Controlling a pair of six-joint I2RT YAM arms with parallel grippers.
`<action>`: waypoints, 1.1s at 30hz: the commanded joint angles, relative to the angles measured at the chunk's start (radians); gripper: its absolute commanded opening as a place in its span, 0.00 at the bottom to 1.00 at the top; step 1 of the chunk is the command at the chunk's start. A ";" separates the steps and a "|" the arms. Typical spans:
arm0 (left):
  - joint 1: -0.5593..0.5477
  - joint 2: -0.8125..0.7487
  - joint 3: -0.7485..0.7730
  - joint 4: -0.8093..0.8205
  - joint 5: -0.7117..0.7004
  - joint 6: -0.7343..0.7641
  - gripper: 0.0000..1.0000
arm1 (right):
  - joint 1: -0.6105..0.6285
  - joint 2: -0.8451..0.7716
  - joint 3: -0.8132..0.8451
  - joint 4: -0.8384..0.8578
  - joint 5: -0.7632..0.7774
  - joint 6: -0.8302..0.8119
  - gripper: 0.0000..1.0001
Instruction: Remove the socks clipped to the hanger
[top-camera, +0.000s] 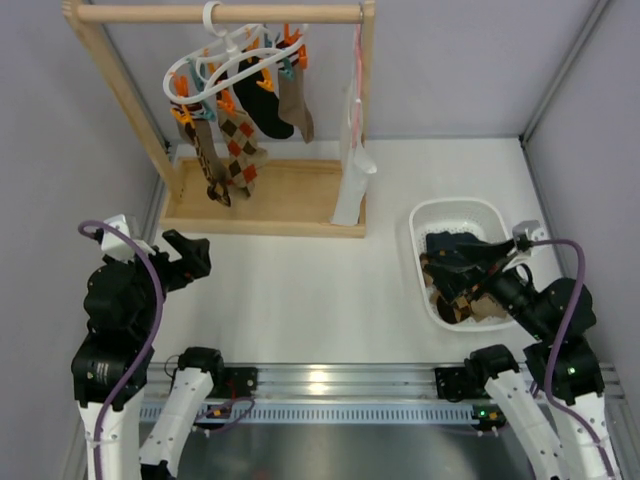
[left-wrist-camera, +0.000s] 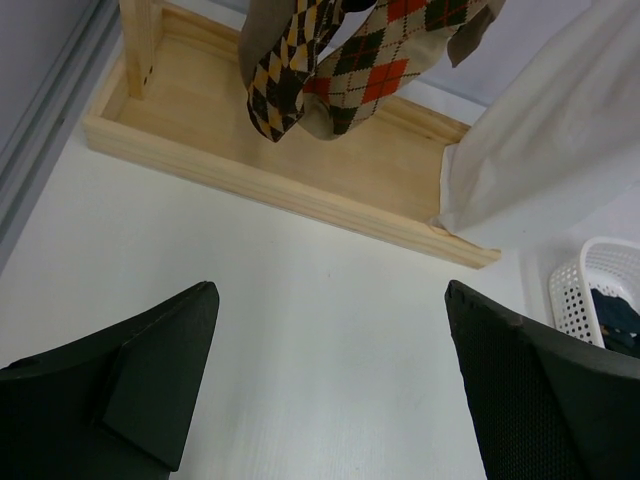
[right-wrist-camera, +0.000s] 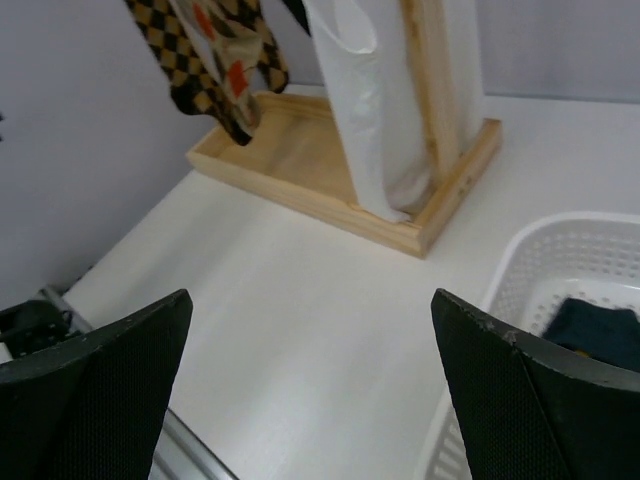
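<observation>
The white ring hanger (top-camera: 228, 58) hangs by its hook from the wooden rail at the back left. Several socks are clipped under it: diamond-checked socks (top-camera: 240, 148), a black sock (top-camera: 268, 112) and a brown sock (top-camera: 298, 106). The checked socks (left-wrist-camera: 335, 65) show at the top of the left wrist view, and their tips (right-wrist-camera: 205, 60) at the upper left of the right wrist view. My left gripper (top-camera: 190, 252) (left-wrist-camera: 330, 292) is open and empty, high over the table in front of the frame. My right gripper (top-camera: 462, 272) (right-wrist-camera: 310, 297) is open and empty above the basket.
The wooden rail frame (top-camera: 262, 196) has a tray base on the table. A white cloth (top-camera: 355, 175) with a pink strap hangs at its right post. A white basket (top-camera: 424, 224) at the right holds more socks (top-camera: 455, 300). Grey walls stand left and right.
</observation>
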 joint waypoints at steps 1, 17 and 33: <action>-0.004 0.027 0.058 0.010 -0.016 -0.028 0.99 | 0.002 0.086 -0.105 0.324 -0.268 0.150 0.99; -0.004 0.014 -0.122 0.079 -0.088 -0.006 0.99 | 0.557 0.951 0.187 0.765 0.012 -0.001 0.99; -0.029 -0.091 -0.238 0.122 -0.187 -0.087 0.99 | 0.636 1.720 0.877 0.805 0.336 0.004 0.99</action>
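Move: The red-diamond sock on the hanger hangs about 28 cm ahead of the right hand, 43 cm to its left and some 4 cm above it. The checkered sock is about 6 cm left of that sock and 2 cm nearer. The white cloth hangs roughly 25 cm ahead of the right hand and 20 cm to its left, at about its height. From the left hand, the red-diamond sock is some 25 cm ahead and 10 cm right, 4 cm higher. Open, the right hand sweeps about 38 cm left, then increasingly forward, towards the red-diamond sock; left sinks 6 cm. ##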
